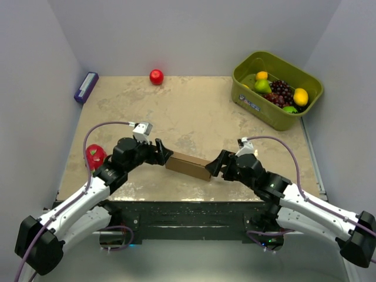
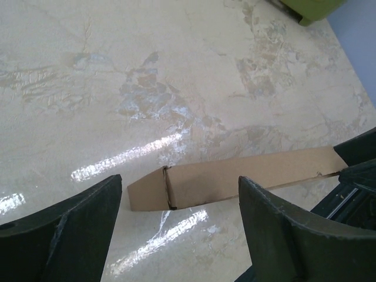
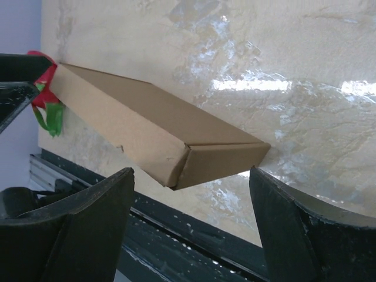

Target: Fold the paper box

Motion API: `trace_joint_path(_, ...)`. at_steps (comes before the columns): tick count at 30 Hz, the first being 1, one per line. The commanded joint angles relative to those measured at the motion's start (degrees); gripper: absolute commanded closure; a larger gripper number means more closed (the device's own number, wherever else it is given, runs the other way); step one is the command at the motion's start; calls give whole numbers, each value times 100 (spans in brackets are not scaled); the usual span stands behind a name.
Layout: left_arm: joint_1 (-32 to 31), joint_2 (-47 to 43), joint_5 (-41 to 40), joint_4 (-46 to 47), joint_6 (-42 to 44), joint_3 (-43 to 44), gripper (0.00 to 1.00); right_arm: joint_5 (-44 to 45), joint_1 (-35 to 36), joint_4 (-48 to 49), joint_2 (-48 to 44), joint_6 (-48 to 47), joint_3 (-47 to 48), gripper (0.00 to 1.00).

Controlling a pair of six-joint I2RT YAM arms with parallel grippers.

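The paper box point(image 1: 188, 165) is a plain brown, flat, closed cardboard packet lying on the table near its front edge, between my two grippers. In the left wrist view the paper box point(image 2: 235, 179) lies just beyond the fingertips, and my left gripper point(image 2: 179, 182) stands open with nothing touching its fingers. In the right wrist view a short end of the paper box point(image 3: 141, 129) points at my right gripper point(image 3: 191, 173), which is open and apart from it. From above, the left gripper point(image 1: 166, 154) is at the box's left end and the right gripper point(image 1: 214, 166) at its right end.
An olive-green bin point(image 1: 247, 100) with fruit stands at the back right. A red apple point(image 1: 156, 76) lies at the back edge and a purple block point(image 1: 86, 87) at the back left. A red object point(image 1: 95, 155) sits beside the left arm. The black rail point(image 3: 194, 247) marks the table's front edge.
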Motion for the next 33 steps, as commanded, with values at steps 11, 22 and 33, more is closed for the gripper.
trace_joint_path(11,226,229,461,870,-132,-351,31,-100,-152,822,65,309,-191,19)
trace_joint_path(22,217,378,751,1195,-220,-649,50,-539,-170,1771,338,721,-682,35)
trace_joint_path(33,226,676,1313,2188,-501,-765,77,-364,-161,2202,628,530,-456,67)
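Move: The paper box lies between the hands, its middle about 3 cm back, 10 cm to the right and 4 cm below the left one; a red fruit stands some 29 cm to that hand's left, about level with it and 3 cm lower. From the right hand the box's middle is about 3 cm ahead, 9 cm to the left and 3 cm below, with a box end before each pair of open fingers. Down about 2 cm over the box's left corner goes the left hand, then it eases forward a good centimetre as its fingers close most of the way around that corner. The right hand first bobs up 2 cm, then sinks again, edging about 2 cm left and 1 cm forward onto the right corner while rolling some 10 degrees, left side up; its fingers close about halfway and come to grip the corner from both sides. ##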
